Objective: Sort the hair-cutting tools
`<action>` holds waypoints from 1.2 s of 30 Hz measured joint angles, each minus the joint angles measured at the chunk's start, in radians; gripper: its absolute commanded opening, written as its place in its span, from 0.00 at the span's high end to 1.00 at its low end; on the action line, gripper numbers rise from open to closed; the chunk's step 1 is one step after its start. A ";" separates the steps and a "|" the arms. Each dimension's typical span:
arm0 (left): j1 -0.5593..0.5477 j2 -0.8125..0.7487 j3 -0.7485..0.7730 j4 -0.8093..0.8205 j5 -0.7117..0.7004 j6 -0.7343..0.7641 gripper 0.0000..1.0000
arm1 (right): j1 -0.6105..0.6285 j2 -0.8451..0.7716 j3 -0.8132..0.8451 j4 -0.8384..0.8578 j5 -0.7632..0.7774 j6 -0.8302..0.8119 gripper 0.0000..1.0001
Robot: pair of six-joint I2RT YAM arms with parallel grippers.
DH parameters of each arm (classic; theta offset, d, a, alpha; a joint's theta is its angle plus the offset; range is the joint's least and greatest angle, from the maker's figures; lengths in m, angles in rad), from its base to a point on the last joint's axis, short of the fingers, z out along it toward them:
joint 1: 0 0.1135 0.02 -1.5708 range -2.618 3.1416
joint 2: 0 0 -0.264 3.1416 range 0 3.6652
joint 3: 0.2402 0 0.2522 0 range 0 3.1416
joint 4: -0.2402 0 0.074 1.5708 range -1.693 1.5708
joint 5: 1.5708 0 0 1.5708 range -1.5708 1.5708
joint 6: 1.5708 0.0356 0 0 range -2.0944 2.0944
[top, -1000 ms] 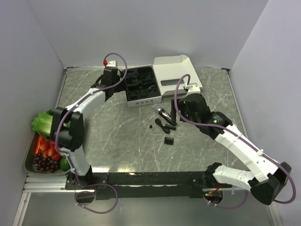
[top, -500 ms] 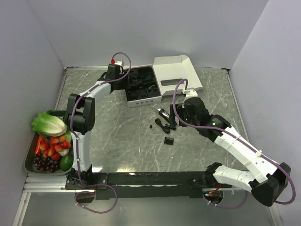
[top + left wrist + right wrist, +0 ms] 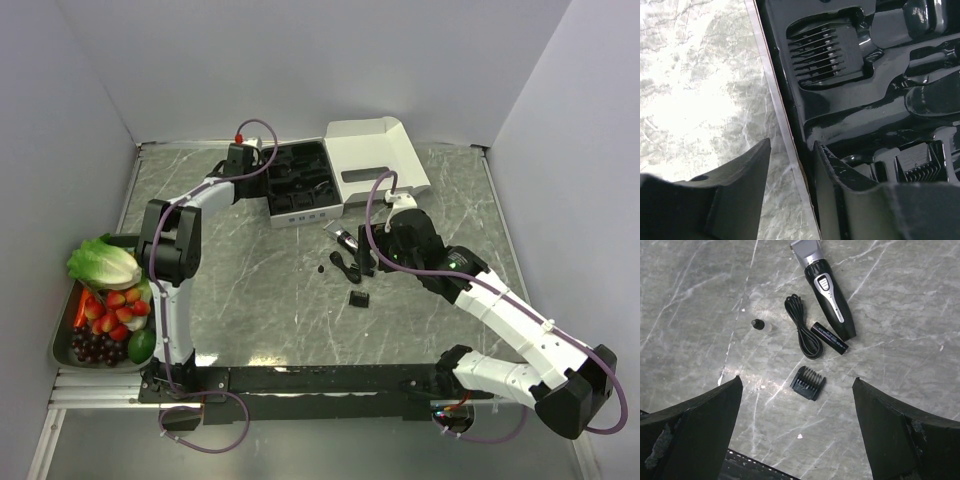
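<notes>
The black-and-silver clipper [image 3: 827, 292] lies on the marble with a coiled black cord [image 3: 802, 327], a black cylinder [image 3: 829, 337], a tiny bottle [image 3: 760, 325] and a black comb attachment [image 3: 808, 383]. My right gripper [image 3: 796, 380] hangs open above them, the comb [image 3: 358, 298] between its fingers' line of sight. My left gripper [image 3: 792, 142] is open and straddles the left wall [image 3: 785, 130] of the white box [image 3: 305, 214]. One finger is outside over the table, the other inside the black insert. Comb attachments [image 3: 827, 52] sit in the insert's pockets.
The box's white lid [image 3: 375, 150] lies open to the right of the insert. A metal tray [image 3: 62, 345] with strawberries, grapes and lettuce [image 3: 105, 262] sits at the near left edge. White walls close in the table on three sides.
My left gripper has reached right to the box's left wall and its jaws have narrowed. The right gripper has drifted slightly left over the loose tools, still wide open.
</notes>
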 measured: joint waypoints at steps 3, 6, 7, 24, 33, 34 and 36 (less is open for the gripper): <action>0.003 -0.007 -0.016 0.017 0.001 -0.004 0.57 | 0.000 0.000 0.000 0.002 -0.008 0.003 0.00; 0.006 -0.020 -0.037 0.032 0.001 -0.005 0.60 | 0.000 0.000 0.000 0.003 -0.013 0.006 0.00; 0.008 -0.024 -0.042 0.035 0.002 -0.006 0.61 | 0.000 0.000 0.000 0.003 -0.014 0.006 0.00; 0.019 -0.054 -0.113 0.106 -0.011 -0.088 0.92 | 0.017 0.003 0.000 0.005 -0.023 0.015 0.00; 0.012 -0.135 -0.224 0.103 -0.101 -0.276 0.89 | 0.033 0.003 0.000 0.004 -0.026 0.025 0.00; 0.006 -0.143 -0.230 0.090 -0.119 -0.296 0.88 | 0.034 0.003 0.000 0.003 -0.028 0.026 0.00; -0.010 -0.156 -0.234 0.059 -0.164 -0.333 0.87 | 0.039 0.002 0.000 0.003 -0.029 0.029 0.00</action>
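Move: The left hand hangs half open over the box's left wall, one finger outside it and one inside; the middle of the box's tray lies about 12 cm to its right, some 2 cm farther out and slightly lower. The open lid is some 35 cm to its right and 6 cm ahead, the hair clipper about 25 cm to its right and 16 cm back. From the right hand, the tray's middle is roughly 31 cm ahead, 18 cm left and 15 cm down. The left hand first eases barely a centimetre to its left while its half-open fingers close on the box's left wall, pinching it between the outside finger and the one inside the tray. Keeping that pinch at the same height, it then pulls the wall back towards the robot by about 4 cm and a little farther left, the wrist turning some 20 degrees counter-clockwise as it goes. ##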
